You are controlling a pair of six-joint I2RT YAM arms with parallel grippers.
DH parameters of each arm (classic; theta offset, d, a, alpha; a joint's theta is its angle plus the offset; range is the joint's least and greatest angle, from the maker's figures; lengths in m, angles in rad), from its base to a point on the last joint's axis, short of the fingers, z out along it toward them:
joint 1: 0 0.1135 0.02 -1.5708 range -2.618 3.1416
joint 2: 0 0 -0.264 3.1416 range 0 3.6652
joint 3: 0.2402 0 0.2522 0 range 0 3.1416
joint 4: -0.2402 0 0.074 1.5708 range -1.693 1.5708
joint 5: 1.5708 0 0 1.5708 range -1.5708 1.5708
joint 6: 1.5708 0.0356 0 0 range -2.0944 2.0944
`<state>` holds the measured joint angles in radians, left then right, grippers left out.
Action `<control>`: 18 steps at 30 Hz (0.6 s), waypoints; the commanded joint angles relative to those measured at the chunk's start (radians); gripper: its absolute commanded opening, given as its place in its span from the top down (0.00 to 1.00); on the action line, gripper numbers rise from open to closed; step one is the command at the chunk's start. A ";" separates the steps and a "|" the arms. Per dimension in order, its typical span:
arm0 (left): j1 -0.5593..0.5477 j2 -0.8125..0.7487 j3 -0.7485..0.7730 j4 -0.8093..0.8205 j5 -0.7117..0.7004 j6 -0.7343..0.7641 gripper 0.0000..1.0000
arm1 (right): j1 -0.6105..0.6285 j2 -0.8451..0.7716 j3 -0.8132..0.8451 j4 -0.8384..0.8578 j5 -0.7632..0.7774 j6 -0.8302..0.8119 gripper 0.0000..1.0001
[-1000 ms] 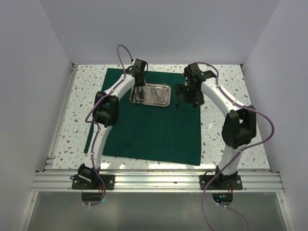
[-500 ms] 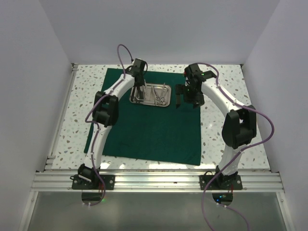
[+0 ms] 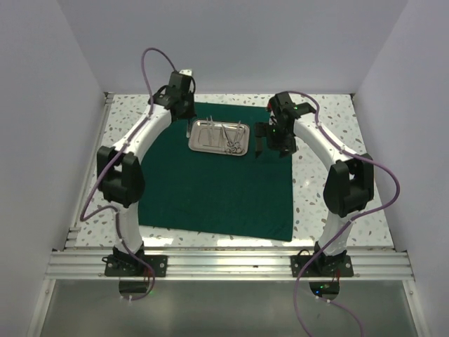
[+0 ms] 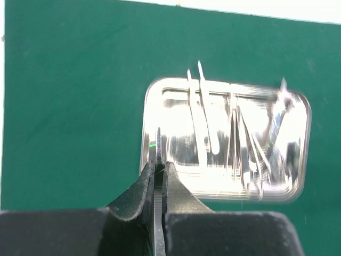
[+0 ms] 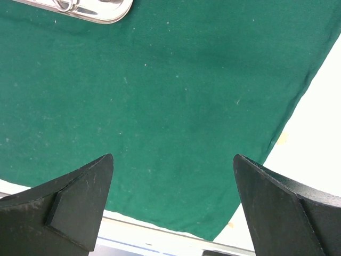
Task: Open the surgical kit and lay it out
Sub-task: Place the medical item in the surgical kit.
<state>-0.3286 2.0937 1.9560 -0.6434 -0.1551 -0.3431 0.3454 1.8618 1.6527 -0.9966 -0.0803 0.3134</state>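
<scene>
The surgical kit lies unfolded: a dark green cloth (image 3: 210, 186) spread flat, with a shiny steel tray (image 3: 204, 142) on its far part. Thin silver instruments (image 3: 231, 137) lie in the tray. In the left wrist view the tray (image 4: 170, 90) shows tweezers (image 4: 206, 120) and ring-handled tools (image 4: 254, 160). My left gripper (image 3: 188, 121) hangs just left of the tray, shut on a thin silver instrument (image 4: 158, 140) with a ribbed grip, likely a scalpel handle. My right gripper (image 3: 272, 145) hovers open over the cloth's right edge (image 5: 160, 80), holding nothing.
The cloth lies on a speckled white tabletop (image 3: 330, 126) inside white walls. An aluminium rail (image 3: 224, 263) runs along the near edge. A corner of the tray (image 5: 101, 12) shows at the top of the right wrist view.
My left gripper closed on a thin instrument inside the tray, then lifted it and swung left, off the tray's left edge. The right arm has stayed still.
</scene>
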 commanded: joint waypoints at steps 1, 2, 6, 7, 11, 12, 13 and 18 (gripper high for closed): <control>-0.001 -0.171 -0.273 0.032 0.046 0.044 1.00 | -0.005 -0.029 0.029 0.010 -0.038 -0.008 0.02; -0.001 -0.237 -0.337 0.043 0.046 0.041 1.00 | -0.006 -0.030 0.027 0.012 -0.041 -0.008 0.02; -0.004 -0.369 -0.598 0.071 0.046 0.007 1.00 | -0.005 -0.053 -0.001 0.022 -0.035 -0.008 0.02; -0.006 -0.392 -0.682 0.088 0.052 -0.002 1.00 | -0.005 -0.059 -0.019 0.026 -0.033 -0.010 0.02; -0.015 -0.497 -0.833 0.122 0.075 -0.057 1.00 | -0.006 -0.102 -0.074 0.041 -0.032 -0.010 0.02; -0.021 -0.507 -0.856 0.139 0.075 -0.063 1.00 | -0.006 -0.107 -0.085 0.042 -0.032 -0.010 0.01; -0.023 -0.515 -0.900 0.145 0.075 -0.069 1.00 | -0.006 -0.115 -0.105 0.046 -0.033 -0.010 0.02; -0.030 -0.521 -0.980 0.175 0.081 -0.094 1.00 | -0.005 -0.147 -0.128 0.046 -0.024 -0.014 0.02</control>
<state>-0.3523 1.6131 0.9977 -0.5529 -0.0891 -0.4019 0.3454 1.7798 1.5303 -0.9695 -0.0963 0.3130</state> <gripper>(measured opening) 0.047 0.985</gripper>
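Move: Beyond the tray's near side, the left hand already holds the slim medical item, some 15 cm above the cloth. The bare patch of cloth it is taken to lies about 22 cm back and 5 cm to its left. The tray's middle is about 2 cm ahead and 8 cm to its right, with the two slim instruments about 5 cm ahead and 5 cm right. From the right hand, that patch lies roughly 30 cm left, 6 cm back and 12 cm below. Sweeping quickly back towards its base, the left hand carries the item away from the tray, some 22 cm back and about 5 cm left, and sinks about 12 cm towards the bare cloth, slowing at the end. The wrist tips the fingers down by some 20 degrees while they keep their hold. The empty right hand, still wide open, eases back a couple of centimetres. ##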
